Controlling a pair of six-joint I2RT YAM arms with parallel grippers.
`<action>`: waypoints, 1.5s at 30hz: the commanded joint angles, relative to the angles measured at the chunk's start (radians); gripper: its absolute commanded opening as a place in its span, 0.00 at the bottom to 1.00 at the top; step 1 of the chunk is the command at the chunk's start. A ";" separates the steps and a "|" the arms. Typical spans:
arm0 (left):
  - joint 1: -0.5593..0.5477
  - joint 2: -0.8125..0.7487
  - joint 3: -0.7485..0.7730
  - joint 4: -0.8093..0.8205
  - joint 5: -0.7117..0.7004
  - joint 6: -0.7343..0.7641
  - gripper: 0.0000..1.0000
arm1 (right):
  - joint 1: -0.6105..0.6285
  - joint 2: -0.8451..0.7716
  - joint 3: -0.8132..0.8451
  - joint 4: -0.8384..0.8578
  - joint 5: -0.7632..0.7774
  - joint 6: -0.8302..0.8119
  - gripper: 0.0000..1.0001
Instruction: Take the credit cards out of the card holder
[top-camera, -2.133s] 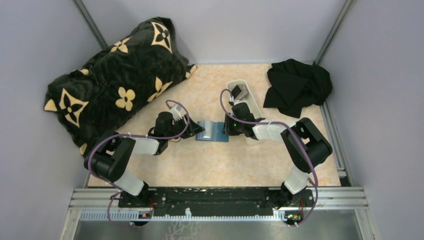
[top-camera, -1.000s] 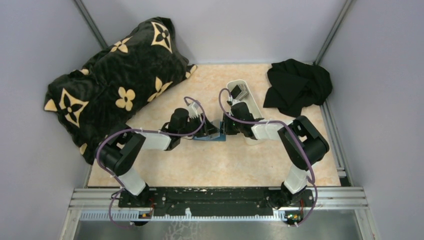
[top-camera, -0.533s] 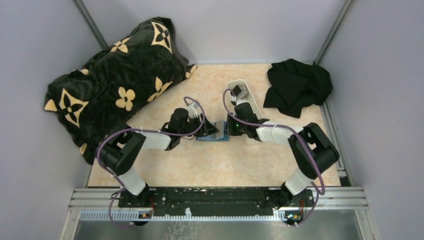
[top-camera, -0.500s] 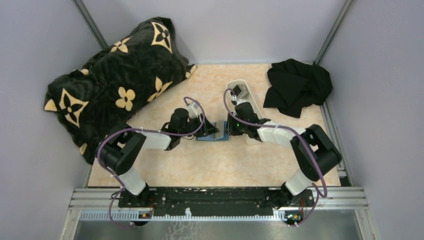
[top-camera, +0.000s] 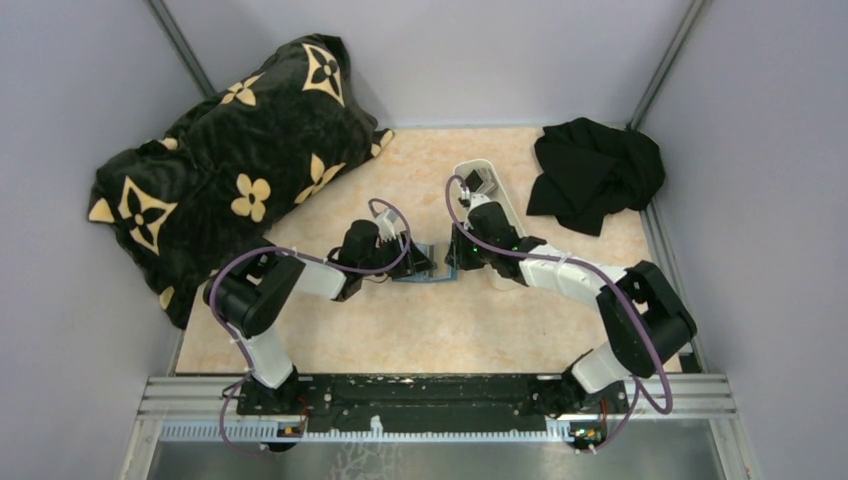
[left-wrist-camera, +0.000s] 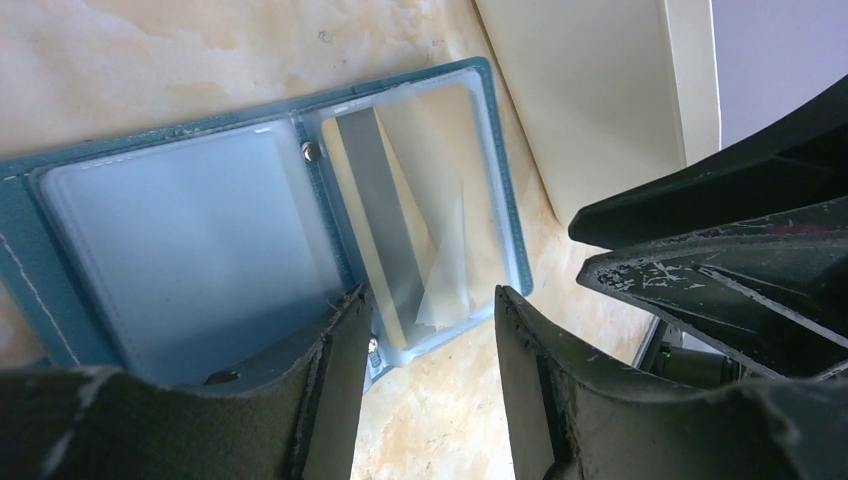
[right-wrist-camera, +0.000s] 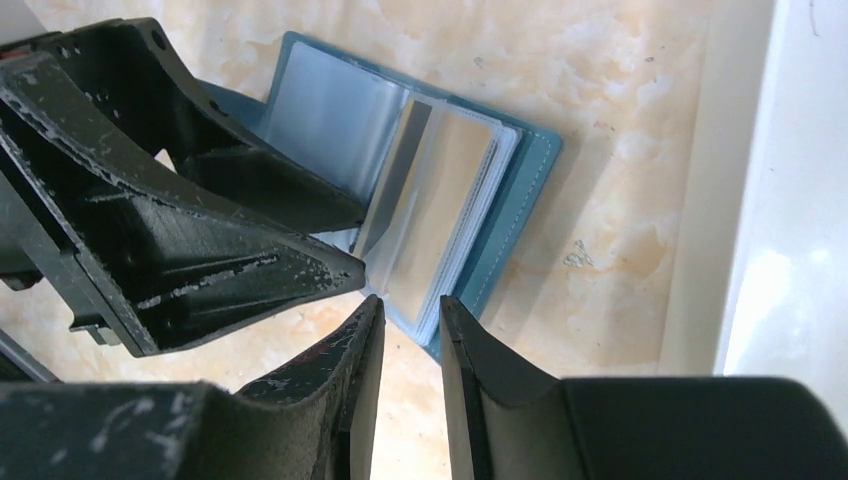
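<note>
The teal-blue card holder (top-camera: 428, 263) lies open on the table between my two grippers. In the left wrist view its right clear sleeve (left-wrist-camera: 420, 210) holds a tan card with a grey stripe (left-wrist-camera: 372, 215). My left gripper (left-wrist-camera: 430, 300) is open; one finger rests on the holder's near edge by the fold. In the right wrist view the holder (right-wrist-camera: 525, 205) shows stacked sleeves with the tan card (right-wrist-camera: 445, 200) on top. My right gripper (right-wrist-camera: 412, 305) is narrowly open, its tips at the near corner of the sleeves, with nothing between them.
A long white tray (top-camera: 505, 210) stands just right of the holder, with small dark grey flat things (top-camera: 478, 183) at its far end. A black floral pillow (top-camera: 220, 170) lies at the back left and a black cloth (top-camera: 595, 175) at the back right.
My left gripper has moved right onto the holder. The holder is more covered from above now. My right arm's elbow has swung out to the right while its gripper stayed at the holder.
</note>
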 joint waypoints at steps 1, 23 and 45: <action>0.009 0.006 -0.022 0.044 0.011 -0.001 0.56 | 0.011 0.051 0.063 0.048 -0.008 -0.012 0.28; 0.059 -0.035 -0.052 0.062 0.026 0.000 0.56 | 0.007 0.251 0.024 0.117 -0.004 0.012 0.26; 0.056 0.074 -0.049 0.374 0.189 -0.167 0.54 | -0.002 0.311 0.030 0.154 -0.038 0.019 0.26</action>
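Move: The card holder lies open on the table. Its right edge is some 6 cm below the right hand point and about 2 cm ahead, with the pocketed card about 3 cm left of that edge. The white tray's middle stands roughly 8 cm right and 7 cm ahead of the right hand. From the left hand, the card lies about 3 cm right, 1 cm ahead and 2 cm below, and the tray some 14 cm right and 8 cm ahead. Lower the right gripper about 5 cm onto the card holder's right margin with its fingers kept nearly shut, then slide it slowly left and forward along the table, a couple of centimetres. Meanwhile draw the left gripper, fingers held open, about 2 cm left, then dip it a little, and finally lift it some 2 cm clear as it heads back right with a slight roll. ##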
